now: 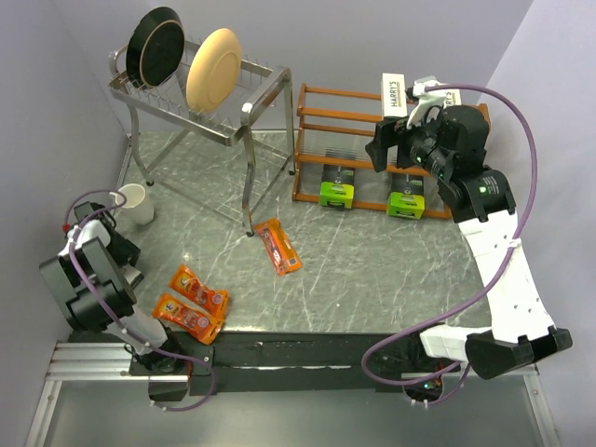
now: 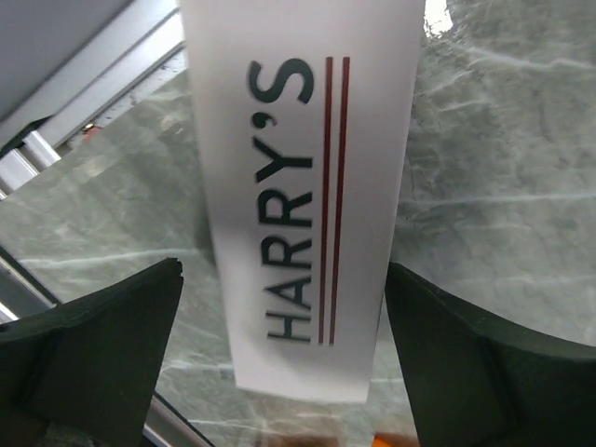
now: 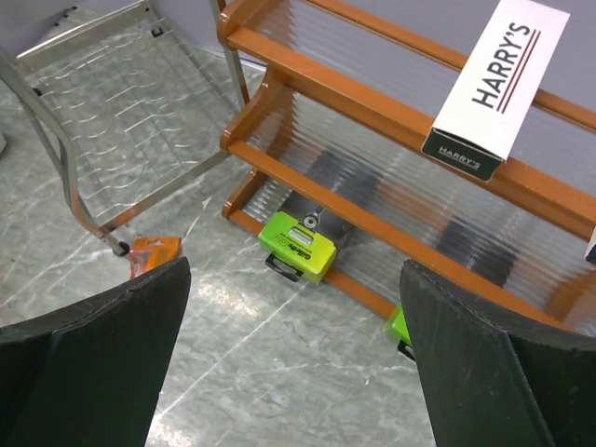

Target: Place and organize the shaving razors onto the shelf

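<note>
A long white "HARRY'S" razor box (image 2: 298, 186) lies on the marble table between the fingers of my left gripper (image 2: 284, 270), which is open. The right finger (image 2: 466, 354) is at the box's edge and the left one stands apart. In the top view that gripper (image 1: 126, 261) is low at the far left and hides the box. My right gripper (image 1: 391, 149) hangs open and empty in front of the shelf (image 1: 340, 93). Another HARRY'S box (image 1: 394, 91) lies on the top tier. Two black-and-lime-green packs (image 1: 337, 193) (image 1: 407, 202) sit on the bottom tier. Three orange packs (image 1: 279, 245) (image 1: 197, 289) (image 1: 186, 317) lie on the table.
A silver dish rack (image 1: 251, 102) holding a black plate (image 1: 154, 45) and a cream plate (image 1: 214, 67) stands at the back left, beside the shelf. A white mug (image 1: 136, 202) sits just behind my left gripper. Walls close in on both sides.
</note>
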{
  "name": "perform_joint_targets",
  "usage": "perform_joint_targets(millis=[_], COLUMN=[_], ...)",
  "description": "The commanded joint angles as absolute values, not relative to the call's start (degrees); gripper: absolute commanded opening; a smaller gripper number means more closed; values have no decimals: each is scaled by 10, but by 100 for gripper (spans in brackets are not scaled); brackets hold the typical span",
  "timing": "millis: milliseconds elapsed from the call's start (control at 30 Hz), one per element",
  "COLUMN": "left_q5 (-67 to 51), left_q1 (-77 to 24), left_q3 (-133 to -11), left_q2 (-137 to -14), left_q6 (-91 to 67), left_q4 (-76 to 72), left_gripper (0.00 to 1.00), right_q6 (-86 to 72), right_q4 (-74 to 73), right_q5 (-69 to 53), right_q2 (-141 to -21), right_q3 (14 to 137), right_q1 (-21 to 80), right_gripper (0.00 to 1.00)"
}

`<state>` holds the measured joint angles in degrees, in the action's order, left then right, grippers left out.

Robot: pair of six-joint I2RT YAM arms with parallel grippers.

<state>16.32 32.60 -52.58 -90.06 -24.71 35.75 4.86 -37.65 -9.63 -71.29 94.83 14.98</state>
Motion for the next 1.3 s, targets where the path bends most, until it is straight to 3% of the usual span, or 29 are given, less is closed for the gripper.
perform_joint_targets(millis=[0, 133, 300, 400, 633, 900, 1100, 1267], left_q5=[153, 141, 113, 98, 24, -52, -126, -117], left_q1=[327, 327, 318, 310, 218, -20, -175, -341], left_q3=[-554, -555, -553, -548, -561, -569, -553, -535], left_q2=[-920, -928, -918, -903, -740, -610, -606, -637], left_q6=[-246, -240, -222, -215, -180, -216, -220, -227], left_q4=[354, 352, 345, 350, 392, 429, 395, 339], left_gripper=[92, 80, 53, 43, 40, 38, 37, 40], right_q6=[38, 33, 26, 24, 26, 2, -23, -18], right_q4=[-345, -338, -327, -323, -330, -336, -360, -349], right_q5=[-77, -62, -56, -58, -47, 78, 127, 126], right_q2=[-697, -695, -687, -684, -674, -642, -619, -602], right_q3=[936, 928, 908, 900, 889, 836, 771, 742], right_q1=[153, 152, 153, 153, 154, 148, 134, 127], right_gripper=[100, 100, 100, 100, 100, 100, 100, 100])
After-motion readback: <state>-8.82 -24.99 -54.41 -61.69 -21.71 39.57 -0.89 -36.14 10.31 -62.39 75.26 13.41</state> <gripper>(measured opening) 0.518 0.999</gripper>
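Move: The white Harry's box lies under and between the left hand's open fingers, its middle about 4 cm left, 2 cm ahead and 1 cm below. From the left hand the mug stands some 17 cm ahead and 2 cm right; the upper orange pack lies about 21 cm right and 6 cm back, the lower one 17 cm right and 13 cm back. From the right hand, the box is roughly 78 cm left, 10 cm back and 40 cm lower. Left fingers pinch the box, raise it about 15 cm and swing it clockwise 30 cm right; right hand sinks. ##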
